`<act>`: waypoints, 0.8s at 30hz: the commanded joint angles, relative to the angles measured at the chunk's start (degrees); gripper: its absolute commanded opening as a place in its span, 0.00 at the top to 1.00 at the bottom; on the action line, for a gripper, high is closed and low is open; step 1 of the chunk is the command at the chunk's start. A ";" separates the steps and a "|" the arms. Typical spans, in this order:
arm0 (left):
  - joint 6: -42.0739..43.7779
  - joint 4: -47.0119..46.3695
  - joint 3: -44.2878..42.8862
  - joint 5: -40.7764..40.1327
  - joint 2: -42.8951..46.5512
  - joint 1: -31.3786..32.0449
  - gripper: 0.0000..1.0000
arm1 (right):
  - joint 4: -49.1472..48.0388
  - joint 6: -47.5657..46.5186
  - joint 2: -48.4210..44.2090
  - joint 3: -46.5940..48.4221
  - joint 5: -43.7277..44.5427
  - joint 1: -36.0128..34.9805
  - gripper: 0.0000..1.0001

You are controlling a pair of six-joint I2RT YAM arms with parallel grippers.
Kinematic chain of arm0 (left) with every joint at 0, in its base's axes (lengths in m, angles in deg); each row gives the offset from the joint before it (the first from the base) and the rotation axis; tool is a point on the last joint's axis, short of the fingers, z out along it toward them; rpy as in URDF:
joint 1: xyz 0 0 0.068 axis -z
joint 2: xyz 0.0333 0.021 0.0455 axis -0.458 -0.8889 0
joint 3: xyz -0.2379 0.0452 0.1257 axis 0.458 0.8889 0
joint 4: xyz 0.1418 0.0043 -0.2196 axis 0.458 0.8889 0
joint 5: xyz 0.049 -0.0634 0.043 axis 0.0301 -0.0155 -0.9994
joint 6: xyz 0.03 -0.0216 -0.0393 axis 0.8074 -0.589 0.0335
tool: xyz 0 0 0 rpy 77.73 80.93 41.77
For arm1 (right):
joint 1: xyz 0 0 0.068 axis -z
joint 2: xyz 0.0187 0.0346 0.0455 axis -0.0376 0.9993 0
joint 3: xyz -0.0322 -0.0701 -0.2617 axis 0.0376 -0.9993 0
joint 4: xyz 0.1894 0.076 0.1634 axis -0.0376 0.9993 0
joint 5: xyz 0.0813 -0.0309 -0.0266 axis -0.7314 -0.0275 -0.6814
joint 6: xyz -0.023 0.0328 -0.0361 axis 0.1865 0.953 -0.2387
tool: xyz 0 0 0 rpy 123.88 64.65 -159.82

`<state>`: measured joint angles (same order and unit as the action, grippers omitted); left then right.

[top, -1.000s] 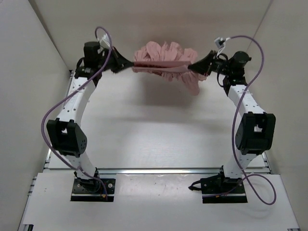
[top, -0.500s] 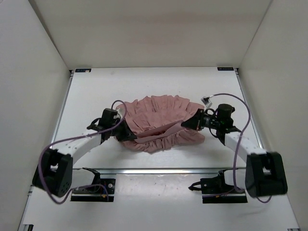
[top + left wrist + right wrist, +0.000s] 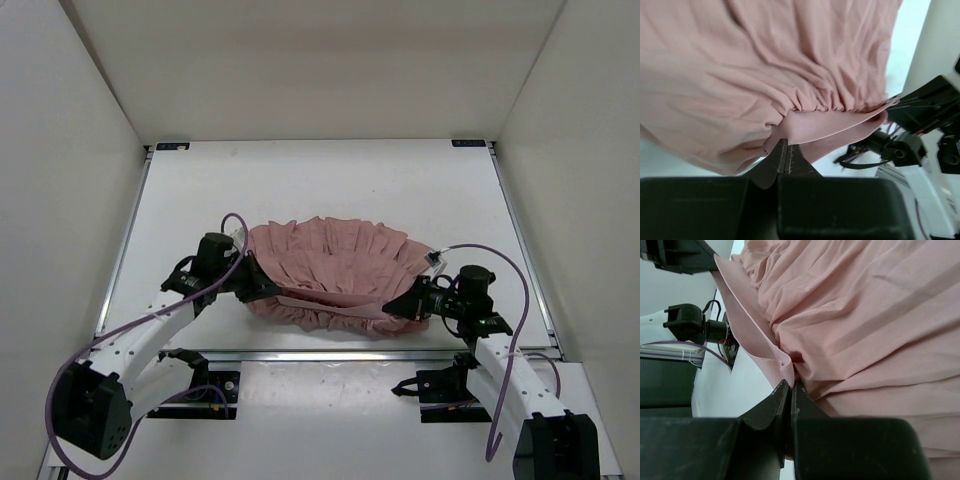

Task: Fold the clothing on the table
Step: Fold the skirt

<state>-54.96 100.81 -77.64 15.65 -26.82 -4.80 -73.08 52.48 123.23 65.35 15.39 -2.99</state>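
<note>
The dusty-pink pleated clothing lies spread on the white table, its straight waistband stretched along the near side between both grippers. My left gripper is shut on the waistband's left end, seen pinched at the fingertips in the left wrist view. My right gripper is shut on the waistband's right end. Gathered fabric fills the left wrist view, and pleats fill the right wrist view. The ruffled hem curves along the far side.
A metal rail runs along the table's front edge just below the grippers. White walls close in the left, right and back. Purple cables loop off both arms.
Both arms pulled the clothing from high at the back down and toward the near edge. The waistband now lies lower and closer to the rail, with the fabric spread flatter.
</note>
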 commanded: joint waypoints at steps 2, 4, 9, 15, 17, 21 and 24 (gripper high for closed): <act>1.12 1.08 -10.39 2.31 -6.08 -1.71 1.00 | -2.16 -0.91 4.10 3.10 -3.40 3.56 0.99; 2.61 1.44 -14.36 3.71 -10.31 -2.94 1.00 | -2.69 -1.97 7.26 6.27 -3.67 4.88 1.00; 3.59 -1.37 -23.31 9.78 -22.16 -8.12 1.00 | -3.13 -7.50 22.54 18.65 -6.29 8.04 1.00; 7.71 2.05 -37.64 12.07 -38.70 -10.15 1.00 | -6.82 -8.29 38.89 32.09 -5.78 8.14 0.99; 7.10 1.18 -40.64 13.21 -43.35 -10.94 1.00 | -5.94 -9.35 44.24 36.24 -5.17 7.96 0.99; 6.40 1.69 -49.25 14.53 -53.81 -13.05 1.00 | -5.76 -10.41 54.37 44.33 -4.90 6.65 1.00; 5.44 2.41 -55.85 14.89 -59.88 -13.58 1.00 | -5.07 -11.20 59.99 49.69 -2.62 6.64 1.00</act>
<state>-49.58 102.58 -128.35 30.12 -84.98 -16.65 -77.34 43.64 180.78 110.64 10.72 3.65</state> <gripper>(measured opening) 0.023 0.009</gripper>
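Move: Midway across, the skirt's ruffled far hem lies some 21 cm ahead of the left hand, 13 cm to its right and 8 cm lower. From the right hand that same hem is about 25 cm ahead, 14 cm to the left and 8 cm down. The middle of the held waistband is about 13 cm to the left hand's right and 1 cm back; the near bunch of ruffles is roughly 6 cm back, 13 cm right and 8 cm below that hand. Swinging the waistband outward together, both hands keep their shut grips on its two ends and carry it forward a little over 20 cm, above the skirt towards its far hem. They arc up about 5 cm on the way, then sink as they near that side; the left, back at its starting height, tips its fingers roughly 10 degrees, while the right stays level and ends slightly raised. ##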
